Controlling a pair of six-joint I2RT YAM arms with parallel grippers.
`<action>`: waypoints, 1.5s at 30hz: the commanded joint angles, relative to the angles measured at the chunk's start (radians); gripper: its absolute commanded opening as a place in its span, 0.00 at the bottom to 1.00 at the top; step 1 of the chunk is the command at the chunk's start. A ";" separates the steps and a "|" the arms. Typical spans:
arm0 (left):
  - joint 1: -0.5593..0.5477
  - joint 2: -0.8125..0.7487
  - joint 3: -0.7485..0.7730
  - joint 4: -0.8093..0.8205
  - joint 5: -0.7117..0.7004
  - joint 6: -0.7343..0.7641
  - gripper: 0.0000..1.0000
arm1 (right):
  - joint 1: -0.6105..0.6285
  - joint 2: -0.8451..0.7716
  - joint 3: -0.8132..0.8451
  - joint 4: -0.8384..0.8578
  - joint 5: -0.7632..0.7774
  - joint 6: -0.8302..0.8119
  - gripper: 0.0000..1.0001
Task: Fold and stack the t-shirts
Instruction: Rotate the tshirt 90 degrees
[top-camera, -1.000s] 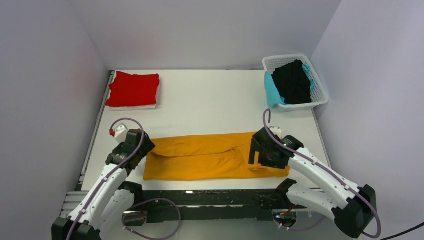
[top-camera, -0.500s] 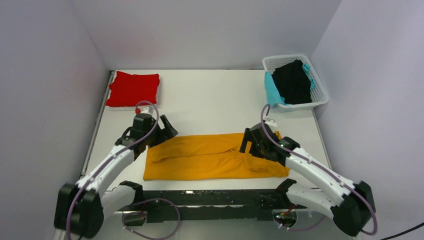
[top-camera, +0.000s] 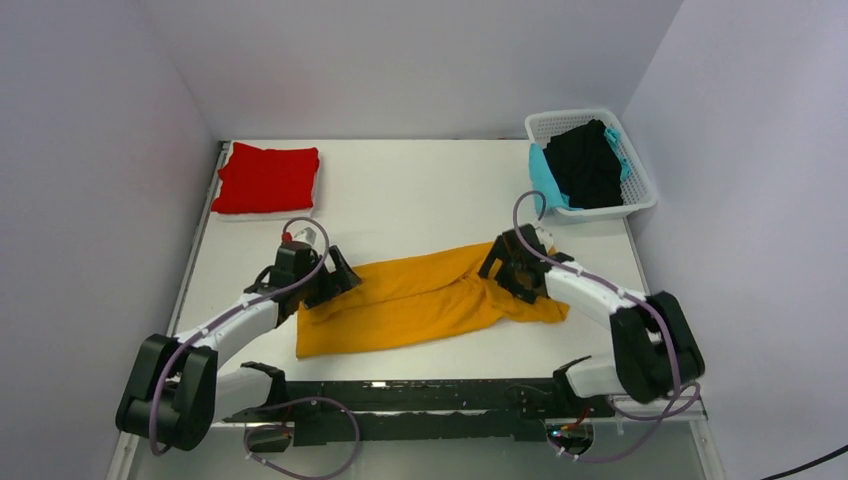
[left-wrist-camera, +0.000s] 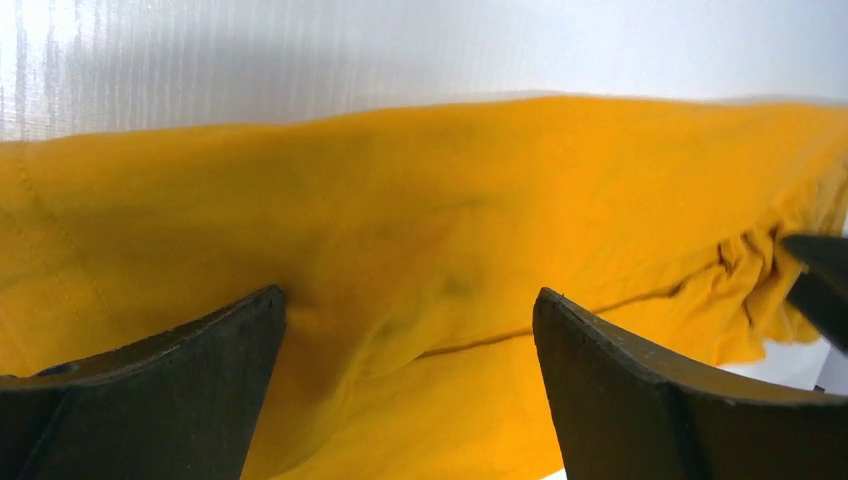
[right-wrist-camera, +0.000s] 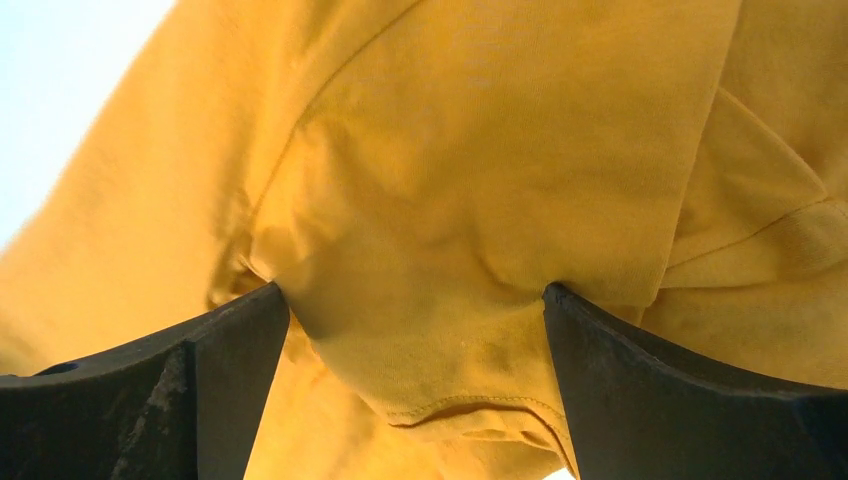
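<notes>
The mustard-orange t-shirt lies folded into a long band across the near middle of the table, skewed, with its right end bunched. My left gripper stands open over its left end, and orange cloth fills the space between the fingers. At the right end my right gripper is open too, a hemmed fold bulging between its fingers. The red t-shirt lies folded at the far left. A black t-shirt and a teal one sit in the basket.
The white lattice basket stands at the far right corner, teal cloth hanging over its left rim. A white layer shows under the red shirt. Grey walls close in on three sides. The black arm rail runs along the near edge.
Both grippers moved inward and toward the table's far side, the left one opening wider. The orange shirt went from a straight band to a skewed, bunched one.
</notes>
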 joint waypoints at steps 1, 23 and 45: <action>-0.035 0.013 -0.094 -0.005 0.061 -0.078 0.99 | -0.051 0.252 0.101 0.321 -0.027 0.013 1.00; -0.546 0.256 0.137 0.066 0.138 -0.151 0.99 | -0.124 1.397 1.698 -0.038 -0.403 -0.534 1.00; -0.591 -0.171 0.254 -0.277 -0.227 0.004 0.99 | -0.097 0.818 1.353 -0.020 -0.354 -0.739 1.00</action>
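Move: Both open grippers are down on the folded orange t-shirt strip: its middle lies about 19 cm to the left hand's right and 4 cm back, some 2 cm below. From the right hand, the same middle is roughly 16 cm left, 5 cm back and 2 cm down. The red stack sits about 28 cm ahead and 21 cm left of the left hand; the laundry basket is some 30 cm ahead and 23 cm right of the right hand. With its spread fingertips on the orange strip, the right hand sweeps it forward some 37 cm and left about 15 cm, staying low and turning roughly 40 degrees counter-clockwise, while the left hand, also open on the cloth, drags its own end about 17 cm right and 8 cm back, turning some 30 degrees clockwise. Once the swing is done, both pause and then lift straight out of contact without closing, the left higher than the right, with the right also starting to draw back. ##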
